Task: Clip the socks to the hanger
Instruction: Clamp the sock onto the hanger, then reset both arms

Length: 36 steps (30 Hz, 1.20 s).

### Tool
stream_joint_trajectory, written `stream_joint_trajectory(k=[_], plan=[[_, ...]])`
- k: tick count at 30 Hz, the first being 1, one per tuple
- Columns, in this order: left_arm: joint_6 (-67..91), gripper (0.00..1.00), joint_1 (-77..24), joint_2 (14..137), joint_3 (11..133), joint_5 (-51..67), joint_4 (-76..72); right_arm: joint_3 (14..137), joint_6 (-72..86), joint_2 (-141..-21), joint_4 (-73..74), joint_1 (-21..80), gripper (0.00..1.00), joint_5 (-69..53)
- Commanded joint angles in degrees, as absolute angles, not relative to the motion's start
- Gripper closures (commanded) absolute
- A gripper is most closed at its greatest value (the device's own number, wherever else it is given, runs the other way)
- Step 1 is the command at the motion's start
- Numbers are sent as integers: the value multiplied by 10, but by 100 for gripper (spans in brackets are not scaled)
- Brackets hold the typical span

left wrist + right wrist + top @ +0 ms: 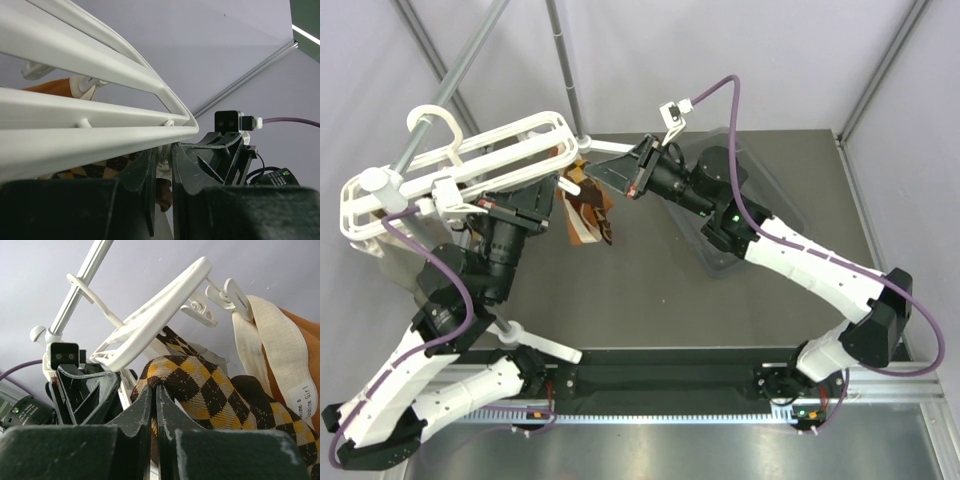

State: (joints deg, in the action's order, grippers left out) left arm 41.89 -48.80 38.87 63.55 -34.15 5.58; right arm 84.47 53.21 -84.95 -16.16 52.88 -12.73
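The white hanger [470, 160] hangs at the upper left on a grey pole. My left gripper [556, 180] reaches up under its right end, and its fingers [150, 175] are shut on a small white clip [166, 161] of the hanger [100, 120]. A dark brown sock end [163, 192] hangs just below that clip. My right gripper [612, 182] faces it from the right, shut [155, 390] on a fold of a brown-and-tan diamond sock [210, 385]. The socks [588, 212] dangle between the two grippers, under the hanger's end [150, 315].
A plain beige sock [272, 340] and an orange sock [310, 335] hang from other clips [230, 292]. Grey metal poles [450, 90] rise behind the hanger. A clear plastic tray [760, 190] lies under my right arm on the dark table [650, 290].
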Motion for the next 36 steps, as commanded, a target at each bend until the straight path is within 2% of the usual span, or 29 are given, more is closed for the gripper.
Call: stream_joint_trajectory(k=[1, 4, 8, 17, 21, 26, 30, 35, 36], plan=[[428, 87, -490, 389, 619, -315, 71, 874, 539, -855, -199, 541, 100, -129], [435, 68, -490, 379, 610, -322, 71, 871, 546, -860, -207, 541, 100, -130], [436, 54, -490, 367, 602, -324, 73, 878, 555, -871, -209, 542, 100, -138], [439, 39, -490, 340, 596, -334, 91, 893, 552, -887, -202, 547, 98, -139], [442, 34, -490, 328, 599, -326, 110, 898, 540, -892, -190, 547, 69, -140], [438, 30, -490, 291, 600, -304, 157, 892, 462, -879, -114, 543, 60, -122], [444, 32, -490, 270, 598, -286, 208, 877, 369, -861, -27, 538, 43, -93], [454, 31, -490, 258, 564, -254, 255, 831, 265, -841, 104, 523, 27, -18], [454, 30, -490, 257, 555, -239, 255, 818, 258, -829, 114, 515, 20, -7]])
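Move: The left fingers still squeeze the clip under the hanger's right end; its middle is about 1 cm ahead of that hand and 1 cm below it. From the right hand, which pinches the argyle sock, this clip lies about 3 cm left, 1 cm back and 1 cm lower. The hanger's right end is some 4 cm left of the right hand, 2 cm ahead and 3 cm up; the orange stocking hangs roughly 8 cm ahead, 4 cm left and 6 cm below. The left fingers open and let go of the clip while that hand sinks, then backs off towards its base and a little left, ending about 5 cm lower; the right hand meanwhile keeps its pinch and eases the sock some 2 cm left and 2 cm down at the clip. Only then does the right hand open wide and let go of the sock, dropping quickly to about 11 cm below its start with a little forward travel, its fingertips tipping down some 25 degrees. ##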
